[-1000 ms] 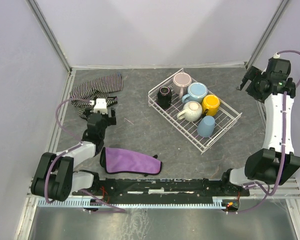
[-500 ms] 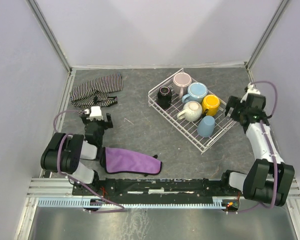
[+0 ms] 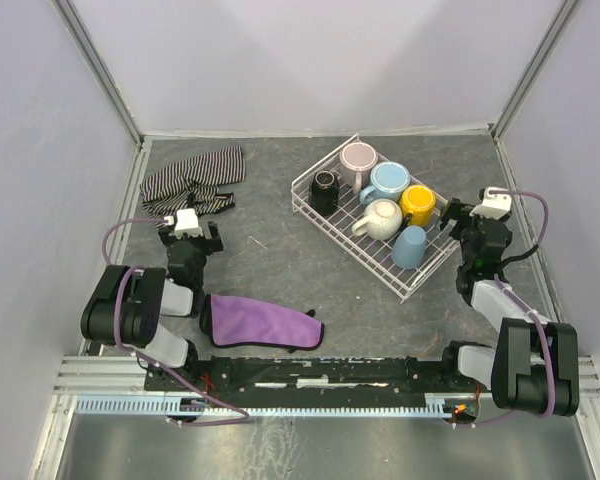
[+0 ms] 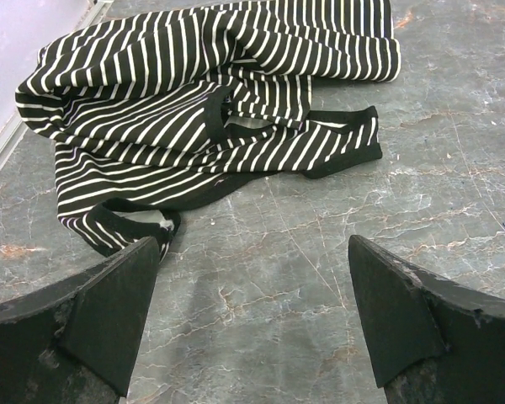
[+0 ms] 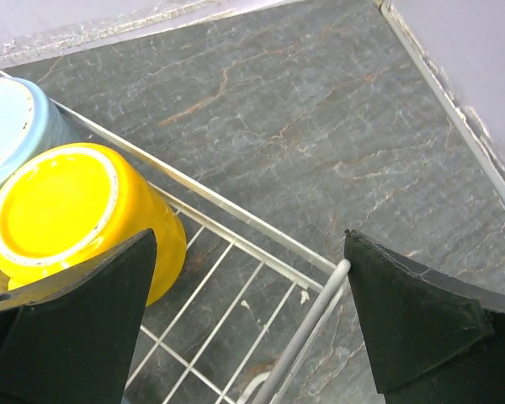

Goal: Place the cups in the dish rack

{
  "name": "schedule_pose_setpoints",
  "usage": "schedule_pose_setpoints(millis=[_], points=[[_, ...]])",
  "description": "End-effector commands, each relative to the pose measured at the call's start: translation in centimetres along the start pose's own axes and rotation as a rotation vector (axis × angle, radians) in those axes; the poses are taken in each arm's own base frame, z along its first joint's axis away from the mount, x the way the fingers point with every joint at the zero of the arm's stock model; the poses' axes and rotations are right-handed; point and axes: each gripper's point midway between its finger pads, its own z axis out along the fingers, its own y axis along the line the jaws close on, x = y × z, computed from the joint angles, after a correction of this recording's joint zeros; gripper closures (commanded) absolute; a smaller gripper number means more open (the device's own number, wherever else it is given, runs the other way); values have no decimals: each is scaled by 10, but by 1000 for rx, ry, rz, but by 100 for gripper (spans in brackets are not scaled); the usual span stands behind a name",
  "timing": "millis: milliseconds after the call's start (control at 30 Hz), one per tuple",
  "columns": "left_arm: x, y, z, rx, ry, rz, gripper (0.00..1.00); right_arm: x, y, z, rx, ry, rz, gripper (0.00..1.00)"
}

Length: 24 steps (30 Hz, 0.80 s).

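The white wire dish rack [image 3: 348, 246] lies on the grey table right of centre. In it are several cups: black [image 3: 325, 183], pink [image 3: 358, 157], light blue [image 3: 389, 180], yellow [image 3: 418, 203], cream [image 3: 380, 217] and dusty blue [image 3: 408, 247]. My right gripper [image 3: 460, 222] hangs low at the rack's right corner, open and empty. The right wrist view has my right gripper [image 5: 251, 244] over the rack rim [image 5: 236, 211], with the yellow cup [image 5: 67, 210] upside down and the light blue cup [image 5: 13, 126] to its left. At the left, my left gripper [image 3: 190, 236] is open over bare table, as my left gripper [image 4: 252, 252] shows.
A striped cloth [image 3: 192, 175] is bunched at the back left, just ahead of the left fingers in the left wrist view [image 4: 202, 109]. A purple cloth [image 3: 260, 322] lies near the front edge. The enclosure wall stands close to the right of the rack.
The right arm has swung down from high at the far right to the rack's right corner. The rack has shifted slightly left. The left arm has folded back a little.
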Motion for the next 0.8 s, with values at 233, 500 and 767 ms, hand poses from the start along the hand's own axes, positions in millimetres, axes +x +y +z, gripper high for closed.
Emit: schedule_pose_setpoints(millis=[233,500,767], points=[[-14,6,2,-40,-49,-44,1,-8,30,3,-128,-6,-84,0],[-13,8,2,-49,-48,-48,1,-72,28,-8,-72,-17,-68,0],[-13,8,3,-53,-42,-48,1,-109,-34,-37,370,131,53,0]])
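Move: My right hand, empty and wide open, is over the dish rack's right-hand corner; that corner lies roughly 6 cm below it, straight below but about 1 cm to the right. The yellow mug sits 13 cm to this hand's left and 1 cm ahead, the blue cup 15 cm left and 9 cm back, the light-blue mug 20 cm left and 6 cm ahead, all about 5 cm lower. From my idle left hand, the same corner is some 68 cm to the right, level with it and 1 cm lower. I take my right hand up and away from the rack corner, keeping the fingers wide open and empty. At first I barely shift, easing about 1 cm up and tipping the wrist only a few degrees, then I rise quickly, about 10 cm in all, without really going forward or back, and the right finger comes clear of the end rail. ##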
